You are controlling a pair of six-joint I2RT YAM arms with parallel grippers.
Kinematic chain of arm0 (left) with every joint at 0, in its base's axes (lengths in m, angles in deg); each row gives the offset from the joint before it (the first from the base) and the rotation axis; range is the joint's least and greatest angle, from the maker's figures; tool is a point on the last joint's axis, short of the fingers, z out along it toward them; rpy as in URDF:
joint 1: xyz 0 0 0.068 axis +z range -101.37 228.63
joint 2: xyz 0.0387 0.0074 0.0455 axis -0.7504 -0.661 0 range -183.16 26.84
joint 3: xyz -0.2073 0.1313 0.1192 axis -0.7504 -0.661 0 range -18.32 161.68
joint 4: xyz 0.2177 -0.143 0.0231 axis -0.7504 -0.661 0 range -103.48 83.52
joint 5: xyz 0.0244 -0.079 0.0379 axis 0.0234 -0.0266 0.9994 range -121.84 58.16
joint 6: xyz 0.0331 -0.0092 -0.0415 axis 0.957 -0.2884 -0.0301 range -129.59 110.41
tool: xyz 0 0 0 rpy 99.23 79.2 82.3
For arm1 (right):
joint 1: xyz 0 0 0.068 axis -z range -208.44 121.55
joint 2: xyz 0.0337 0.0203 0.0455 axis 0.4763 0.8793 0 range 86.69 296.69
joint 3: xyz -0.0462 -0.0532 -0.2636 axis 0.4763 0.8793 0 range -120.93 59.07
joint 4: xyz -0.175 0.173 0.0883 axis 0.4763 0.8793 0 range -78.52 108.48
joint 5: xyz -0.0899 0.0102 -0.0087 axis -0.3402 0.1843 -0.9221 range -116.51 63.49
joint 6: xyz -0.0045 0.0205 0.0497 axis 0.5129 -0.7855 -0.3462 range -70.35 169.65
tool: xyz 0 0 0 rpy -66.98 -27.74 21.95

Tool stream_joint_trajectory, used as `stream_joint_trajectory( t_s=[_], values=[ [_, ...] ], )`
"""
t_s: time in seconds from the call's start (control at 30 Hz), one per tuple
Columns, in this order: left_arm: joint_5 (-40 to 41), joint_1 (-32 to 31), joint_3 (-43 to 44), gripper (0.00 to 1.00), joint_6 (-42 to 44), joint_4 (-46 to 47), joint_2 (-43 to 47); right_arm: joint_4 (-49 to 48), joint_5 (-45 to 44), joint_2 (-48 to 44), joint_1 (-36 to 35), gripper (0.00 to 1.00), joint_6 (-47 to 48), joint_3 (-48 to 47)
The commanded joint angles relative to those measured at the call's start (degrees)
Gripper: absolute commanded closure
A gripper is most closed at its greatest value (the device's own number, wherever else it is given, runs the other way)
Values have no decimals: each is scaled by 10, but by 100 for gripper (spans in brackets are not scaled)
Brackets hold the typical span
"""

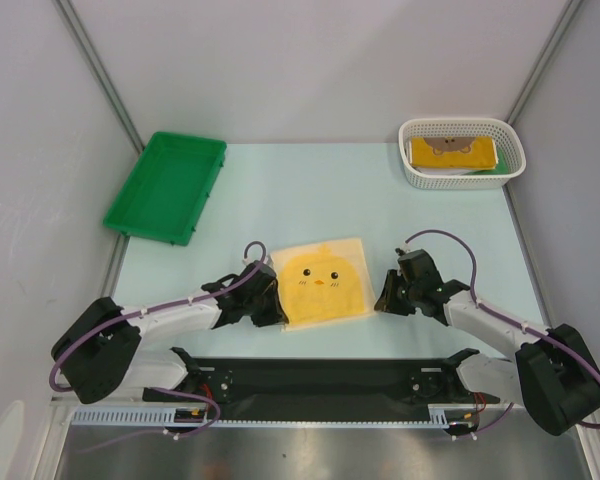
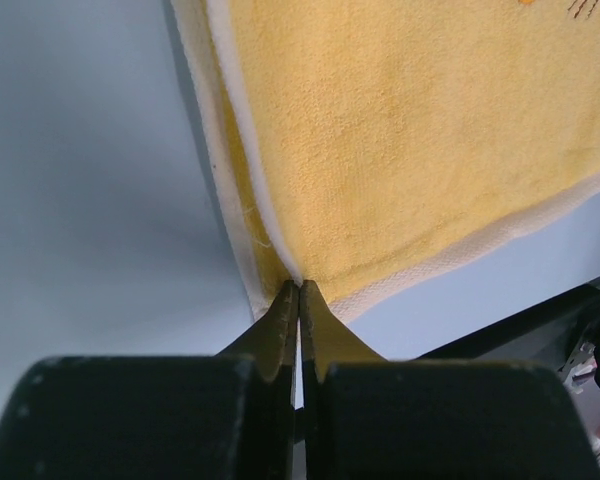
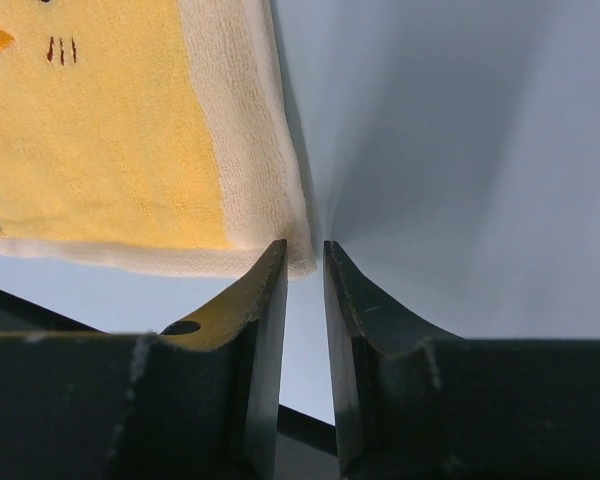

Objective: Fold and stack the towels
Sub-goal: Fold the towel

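Observation:
A yellow towel with a chick face and a white border lies flat in the middle of the table. My left gripper is at its near left corner. In the left wrist view the left gripper is shut, with the white edge of the towel pinched at the tips. My right gripper is at the near right corner. Seen from the right wrist, the right gripper stands narrowly open, and the towel corner touches the left fingertip, not gripped. A folded yellow towel lies in the basket over a green one.
A white mesh basket stands at the back right. A green plastic tray sits at the back left, partly over the table's edge. Grey walls close in both sides and the back. A black base bar runs along the near edge.

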Motion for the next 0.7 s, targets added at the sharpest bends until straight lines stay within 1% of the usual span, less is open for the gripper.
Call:
stream_joint_trajectory(
  t_s=[0.0, 0.4, 0.5, 0.53, 0.6, 0.67],
  values=[
    [8, -5, 22, 100, -1, 1, 7, -18, -4, 4, -3, 74, -6, -6],
    [0, -5, 19, 100, 1, 13, 2, -30, 2, 25, -6, 76, -8, -5],
    [-1, -5, 21, 100, 2, 13, 3, -31, 2, 27, -6, 84, -7, -6],
    [-1, -5, 21, 100, 1, 13, 3, -31, 1, 27, -6, 92, -7, -7],
    [-1, -5, 26, 100, 2, 12, 4, -23, -8, 26, -6, 100, -7, -13],
    [-2, -5, 38, 100, 3, 0, 4, -8, -15, 25, -6, 100, -1, -22]
  ],
)
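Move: The folded yellow towel's near right corner lies almost between the right fingertips: no distance ahead, barely 1 cm to their left and about 1 cm below. The printed chick face is some 9 cm ahead and 13 cm left of the right hand; the near left corner, held by the left fingers, is about 22 cm left and 3 cm nearer the base. From the left hand, the near right corner lies roughly 21 cm right and 2 cm ahead. The towel's near right corner gets pinched: the right hand eases less than 1 cm down, forward and left onto it, its wrist attitude unchanged, and then its slightly open fingers shut fully on the corner. Meanwhile the left hand stays put, fingers still closed on the near left corner. ##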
